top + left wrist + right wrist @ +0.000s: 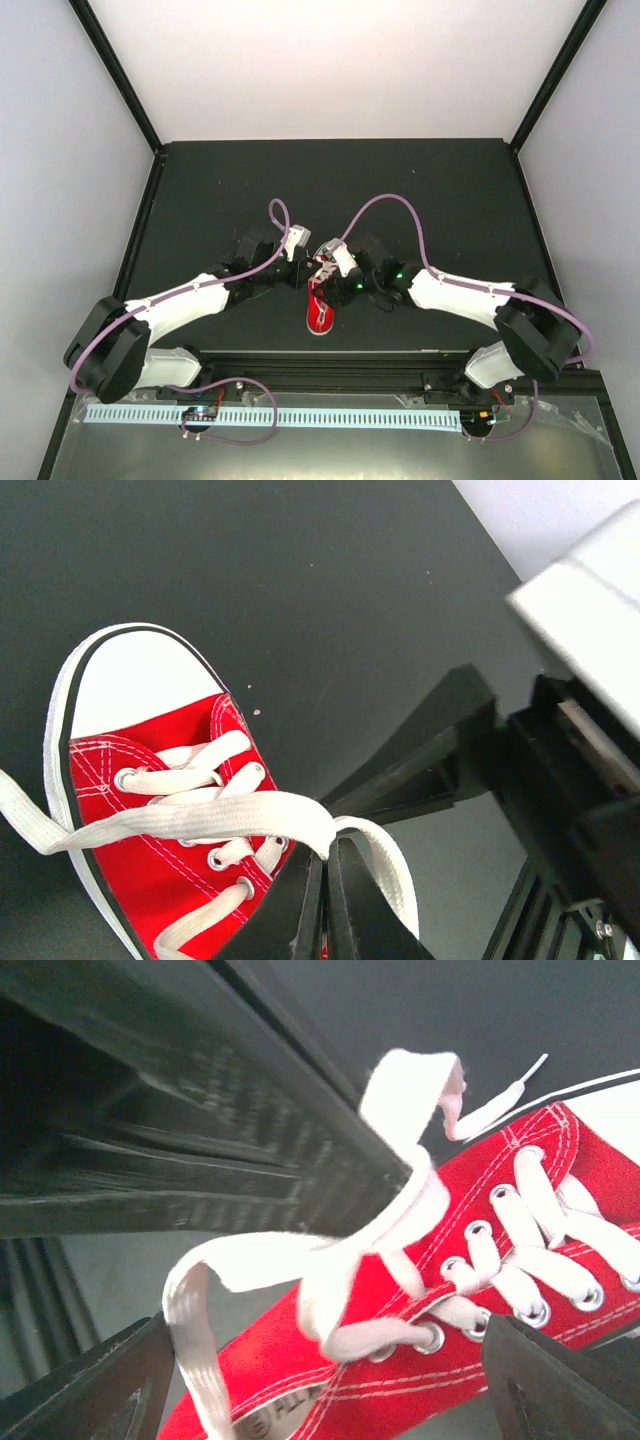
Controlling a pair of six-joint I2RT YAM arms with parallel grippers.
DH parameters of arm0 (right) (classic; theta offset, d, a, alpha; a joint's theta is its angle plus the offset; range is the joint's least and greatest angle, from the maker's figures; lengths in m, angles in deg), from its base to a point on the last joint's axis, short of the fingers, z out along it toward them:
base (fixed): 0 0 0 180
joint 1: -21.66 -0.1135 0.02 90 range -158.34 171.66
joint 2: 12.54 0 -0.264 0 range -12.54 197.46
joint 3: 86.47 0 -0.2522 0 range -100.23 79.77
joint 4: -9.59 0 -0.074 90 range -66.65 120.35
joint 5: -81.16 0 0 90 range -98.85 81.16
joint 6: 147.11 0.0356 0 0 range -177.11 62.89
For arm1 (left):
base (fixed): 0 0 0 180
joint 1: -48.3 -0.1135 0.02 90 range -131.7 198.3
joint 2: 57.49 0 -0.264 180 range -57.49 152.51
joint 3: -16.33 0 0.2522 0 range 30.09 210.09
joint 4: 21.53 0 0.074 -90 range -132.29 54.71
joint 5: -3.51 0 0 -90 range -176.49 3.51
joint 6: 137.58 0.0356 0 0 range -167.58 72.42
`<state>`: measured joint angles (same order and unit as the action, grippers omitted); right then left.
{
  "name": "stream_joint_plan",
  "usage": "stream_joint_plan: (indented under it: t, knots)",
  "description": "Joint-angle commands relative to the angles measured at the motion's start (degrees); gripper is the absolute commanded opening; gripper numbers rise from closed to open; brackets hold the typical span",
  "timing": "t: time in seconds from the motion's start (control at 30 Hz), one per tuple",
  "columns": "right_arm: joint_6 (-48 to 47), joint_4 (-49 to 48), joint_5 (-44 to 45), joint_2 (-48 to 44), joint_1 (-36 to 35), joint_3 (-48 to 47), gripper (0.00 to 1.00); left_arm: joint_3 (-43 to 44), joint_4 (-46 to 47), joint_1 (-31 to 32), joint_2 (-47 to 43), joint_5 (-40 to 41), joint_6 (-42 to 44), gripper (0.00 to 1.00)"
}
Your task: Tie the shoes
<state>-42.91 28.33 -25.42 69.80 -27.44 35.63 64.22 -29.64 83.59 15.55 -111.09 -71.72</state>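
Note:
The shoe (320,312) is a small red sneaker with a white toe cap (140,680) and white laces, lying on the black table between the two arms. My left gripper (328,858) is shut on a white lace (200,818) that is pulled across the eyelets, and the lace loops over the right finger. My right gripper (327,1332) stands open over the shoe's side (420,1380). A loose twisted lace loop (300,1260) lies between its fingers without being pinched. In the top view both grippers (308,272) (332,272) meet above the shoe's laced front.
The black tabletop (420,190) spreads beyond the shoe to white walls. Purple cables (400,205) arch over both arms. The right arm's dark finger (430,750) sits close beside my left gripper. A metal rail (300,415) runs along the near edge.

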Motion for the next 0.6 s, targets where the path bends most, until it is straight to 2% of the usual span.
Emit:
stream_joint_plan:
  t: [0.0,0.17,0.43,0.57]
  knots:
    - [-4.2,-4.6,3.2,3.4,0.3,-1.8,0.86,0.8,0.0,-0.2,-0.9,0.1,0.6,0.02]
    - [-2.7,-6.9,11.0,6.0,0.2,-2.3,0.77,0.9,-0.1,-0.2,-1.0,0.1,0.4,0.02]
    - [-0.9,-12.8,17.6,6.8,0.2,-1.9,0.46,0.5,-0.5,-0.2,-1.2,0.2,-0.1,0.02]
    - [-1.2,-14.4,18.2,7.8,0.1,-2.3,0.38,0.2,-0.1,-0.2,-1.4,-0.1,-0.8,0.02]
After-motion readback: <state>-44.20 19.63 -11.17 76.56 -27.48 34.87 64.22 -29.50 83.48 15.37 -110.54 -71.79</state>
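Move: The lace strand running forward from the left fingertips has its middle roughly 7 cm ahead of the right hand and 3 cm left, about level in height. The pinching left fingertips are about 4 cm ahead of the right hand, 2 cm left and slightly higher. The red shoe's middle sits almost straight below the right hand, some 6 cm down. From the left hand, that strand lies about 3 cm ahead and 1 cm left. Down about 3 cm at first, then forward and slightly up again, the right hand swings in under the left fingertips and the lace held there, ending some 5 cm farther forward. Its wide-open fingers close to under half, one on each side of the strand, as the wrist tips up and turns clockwise about 10 degrees. The left hand holds still, keeping its pinch on the lace. ##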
